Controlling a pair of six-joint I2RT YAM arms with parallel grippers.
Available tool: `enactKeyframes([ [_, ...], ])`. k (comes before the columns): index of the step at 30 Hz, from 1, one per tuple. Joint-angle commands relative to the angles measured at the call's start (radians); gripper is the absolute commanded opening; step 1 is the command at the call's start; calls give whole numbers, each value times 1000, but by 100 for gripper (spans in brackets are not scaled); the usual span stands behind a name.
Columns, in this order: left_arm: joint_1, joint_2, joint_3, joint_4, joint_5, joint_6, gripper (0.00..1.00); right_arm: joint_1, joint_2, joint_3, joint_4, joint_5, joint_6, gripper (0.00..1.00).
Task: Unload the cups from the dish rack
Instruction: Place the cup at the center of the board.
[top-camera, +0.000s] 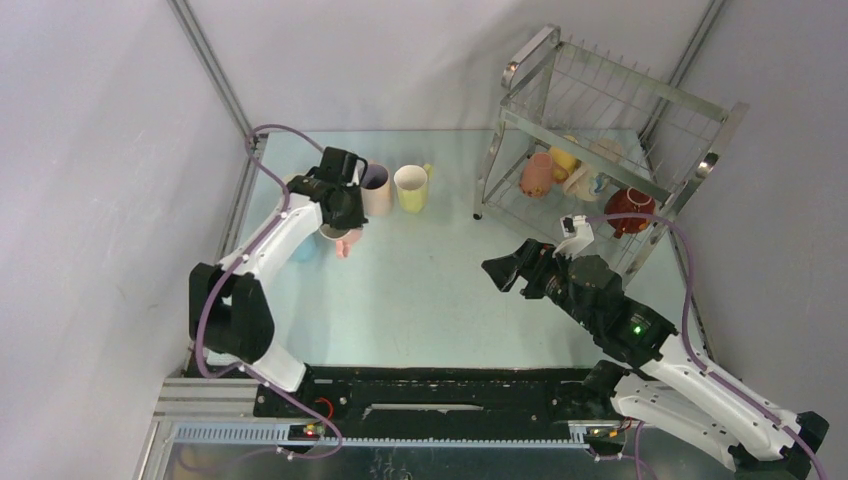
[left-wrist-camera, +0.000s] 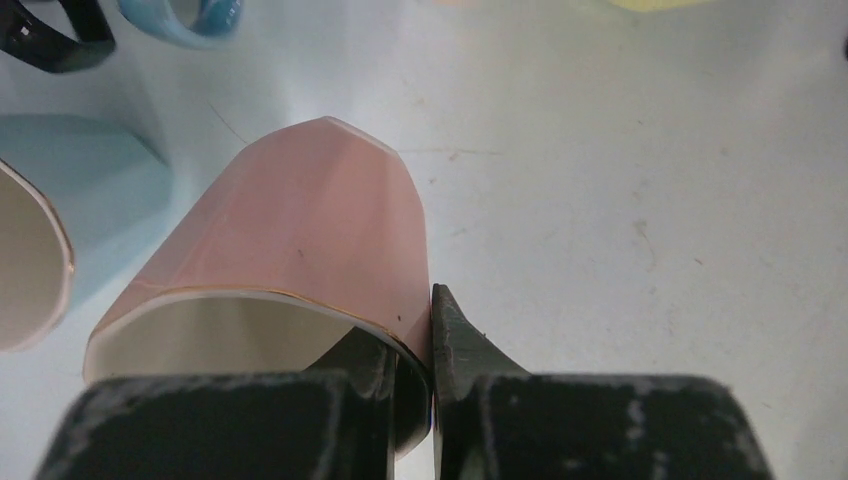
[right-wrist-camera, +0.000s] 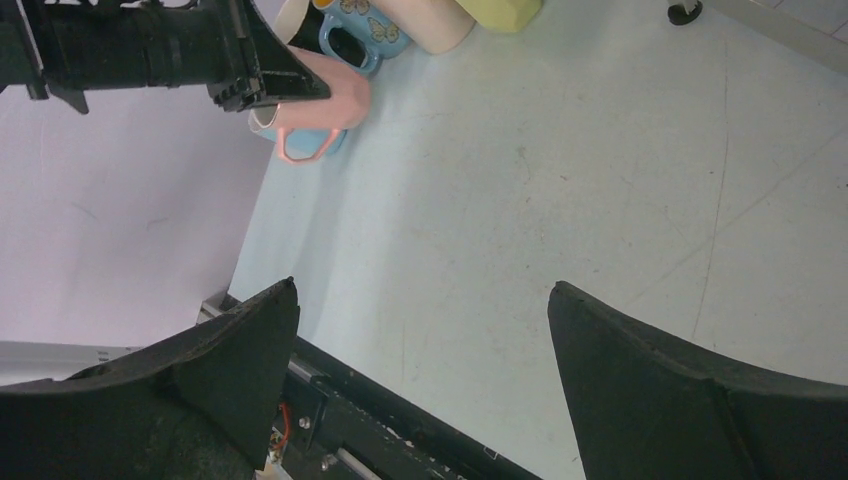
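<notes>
My left gripper is shut on the rim of a pink cup, with one finger inside and one outside. The cup stands upright at the table's back left, among unloaded cups. I cannot tell whether its base touches the table. In the right wrist view the pink cup shows its handle below the left gripper. My right gripper is open and empty above mid-table. The dish rack stands at the back right. It holds a pink cup, a yellow one, a cream one and a dark red one.
Beside the held cup stand a cream cup, a yellow cup and a light blue cup. A blue handle and a black handle lie just beyond. Walls close in on the left and at the back.
</notes>
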Motion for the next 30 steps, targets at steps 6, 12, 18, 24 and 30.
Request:
enactKeyframes([
  [6,40,141,205,-55,-101,98,0,0,-6,47,-11,14,-31,100],
  [12,58,219,265,-88,-97,114,0,0,-1,46,-19,13,-28,100],
  [18,73,262,264,-86,-90,112,2,0,1,47,-16,12,-29,100],
  [24,82,288,256,-75,-75,111,5,0,7,47,-13,10,-27,100],
  [30,88,297,252,-73,-67,117,18,0,15,47,-11,3,-26,100],
])
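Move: The pink cup, already hanging by its right rim in the left gripper, goes to the bare spot some 5 cm ahead, 7 cm left and 10 cm below the hand. The light blue cup lies about 7 cm left of that spot; the butterfly mug stands some 9 cm beyond it, and the purple-lined mug is about 14 cm ahead of the hand and 2 cm right. From the right hand the spot is roughly 19 cm ahead, 34 cm left and 20 cm below. Bring the left gripper forward and left while sinking, easing the pink cup into the gap between the light blue cup and the butterfly mug. After about 4 cm stop going forward and lower almost straight down, still drifting left, some 6 cm down in all. Tip the fingers about 10 degrees nearer vertical and keep the rim pinched. ##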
